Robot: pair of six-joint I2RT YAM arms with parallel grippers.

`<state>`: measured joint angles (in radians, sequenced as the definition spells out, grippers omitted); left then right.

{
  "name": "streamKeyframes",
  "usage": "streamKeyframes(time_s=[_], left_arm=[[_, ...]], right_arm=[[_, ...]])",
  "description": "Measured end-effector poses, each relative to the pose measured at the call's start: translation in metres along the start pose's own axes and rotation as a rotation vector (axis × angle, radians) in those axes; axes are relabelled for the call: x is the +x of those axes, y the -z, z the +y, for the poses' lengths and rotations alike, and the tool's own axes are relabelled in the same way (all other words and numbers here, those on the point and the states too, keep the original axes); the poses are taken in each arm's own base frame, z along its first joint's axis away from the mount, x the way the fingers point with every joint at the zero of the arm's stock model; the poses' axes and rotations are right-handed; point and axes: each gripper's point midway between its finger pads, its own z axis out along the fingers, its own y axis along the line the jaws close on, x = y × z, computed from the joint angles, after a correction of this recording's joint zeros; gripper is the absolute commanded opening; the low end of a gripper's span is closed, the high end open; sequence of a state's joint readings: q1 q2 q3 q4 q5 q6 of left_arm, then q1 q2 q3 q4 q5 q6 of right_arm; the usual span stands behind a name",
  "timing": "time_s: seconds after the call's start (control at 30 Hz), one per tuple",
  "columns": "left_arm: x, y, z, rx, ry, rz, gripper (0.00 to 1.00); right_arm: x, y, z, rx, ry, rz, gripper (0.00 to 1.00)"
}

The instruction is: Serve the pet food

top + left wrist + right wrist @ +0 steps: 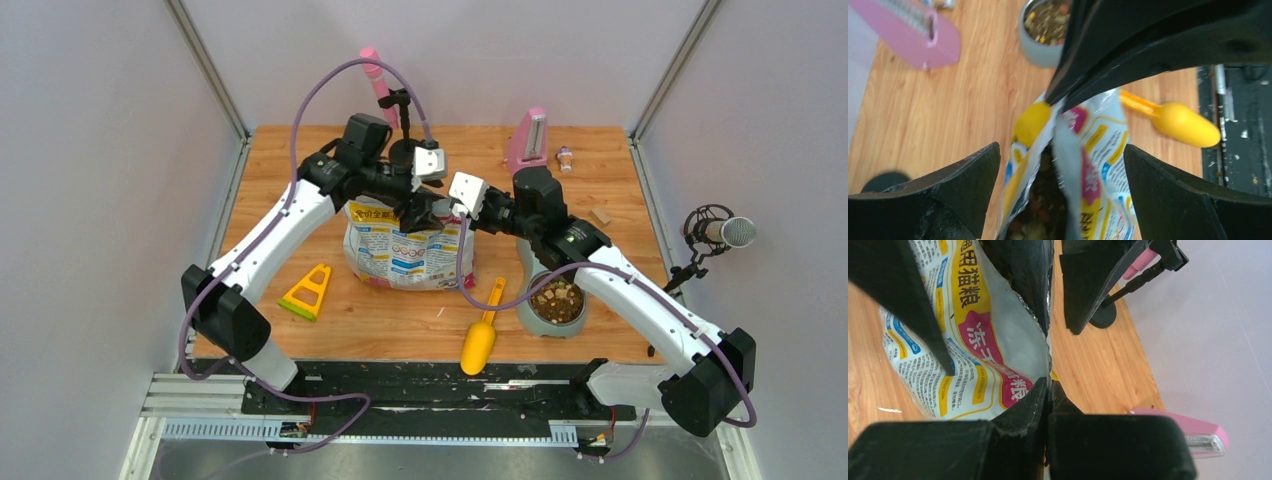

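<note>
The printed pet food bag (405, 255) stands mid-table with its top open. Brown kibble, the pet food (1040, 210), shows inside the mouth. More pet food (557, 298) fills the grey bowl (522, 306) to the bag's right. My left gripper (1062, 149) is open, with one finger on each side of the bag's top, apart from it. My right gripper (1048, 383) is shut on the bag's upper edge (1013, 347) and pinches it at a corner. The yellow scoop (479, 343) lies on the table in front of the bag, with nothing holding it.
A yellow triangular clip (308, 290) lies left of the bag. A pink stapler-like tool (527, 140), a small bottle (566, 158) and a pink microphone on a black stand (378, 80) sit at the back. A small block (600, 215) and a microphone (722, 232) are at the right.
</note>
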<state>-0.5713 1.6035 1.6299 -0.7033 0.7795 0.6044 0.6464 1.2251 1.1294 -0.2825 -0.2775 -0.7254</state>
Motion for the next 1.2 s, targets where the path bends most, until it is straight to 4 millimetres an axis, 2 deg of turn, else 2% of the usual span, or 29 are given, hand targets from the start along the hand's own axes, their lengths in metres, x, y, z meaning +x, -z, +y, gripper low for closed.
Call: streamKeyframes(time_s=[0.1,0.23,0.3,0.33,0.4,0.5,0.63,0.7,0.87,0.97,1.0,1.2], left_arm=[[0.007,-0.007,0.01,-0.06,0.044,0.046,0.94],[0.021,-0.008,0.035,-0.215,0.121,0.128,0.81],[0.025,-0.006,0.043,-0.284,0.141,0.154,0.72],[0.026,-0.006,0.044,-0.3,0.15,0.163,0.65],[0.026,-0.009,0.043,-0.317,0.152,0.172,0.61],[0.026,-0.009,0.039,-0.326,0.127,0.177,0.61],[0.03,0.005,0.03,-0.334,0.037,0.194,0.59],[0.034,0.014,0.027,-0.348,-0.008,0.215,0.54],[0.05,0.039,0.023,-0.404,-0.092,0.284,0.24],[0.055,0.047,0.026,-0.429,-0.119,0.311,0.04],[0.056,0.048,0.026,-0.432,-0.122,0.315,0.01],[0.057,0.051,0.025,-0.433,-0.164,0.319,0.0]], right_arm=[[0.001,0.002,0.0,-0.002,-0.019,0.001,0.0],[0.001,0.003,0.002,-0.008,-0.019,0.0,0.0],[0.002,0.003,0.001,-0.005,-0.019,0.003,0.0],[0.002,0.003,0.001,-0.003,-0.019,0.005,0.0],[0.005,0.003,0.001,0.002,-0.018,0.011,0.0],[0.006,0.002,-0.001,0.011,-0.013,0.012,0.0],[0.005,0.005,-0.002,0.014,-0.015,0.006,0.0],[0.004,0.006,-0.001,0.01,-0.022,0.001,0.0],[0.003,0.009,0.001,-0.01,-0.033,-0.01,0.0],[0.0,0.01,0.002,-0.02,-0.034,-0.025,0.0],[0.0,0.01,0.002,-0.022,-0.035,-0.027,0.0],[-0.001,0.012,0.002,-0.05,-0.054,-0.056,0.0]])
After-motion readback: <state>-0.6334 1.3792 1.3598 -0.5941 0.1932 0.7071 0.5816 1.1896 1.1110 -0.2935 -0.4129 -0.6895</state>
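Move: From the left hand, open over the right part of the bag's mouth, the middle of the bag mouth lies about 5 cm left, 2 cm ahead and 3 cm below. Some 22 cm below, the yellow scoop is about 18 cm back and 8 cm to the right, and the stand base 20 cm ahead and 7 cm to the left. The right hand pinches the mouth's right end, with the mouth's middle some 8 cm to its left, level fore and aft, 2 cm below. Forward about 4 cm and slightly down, swinging roughly 20 degrees counter-clockwise, the left hand starts closing, then slides some 7 cm left along the bag mouth towards its left part. Its fingertips tilt down more steeply and its fingers shut fully, pinching the top edge. The right hand keeps its pinch on the right end, almost in place. ##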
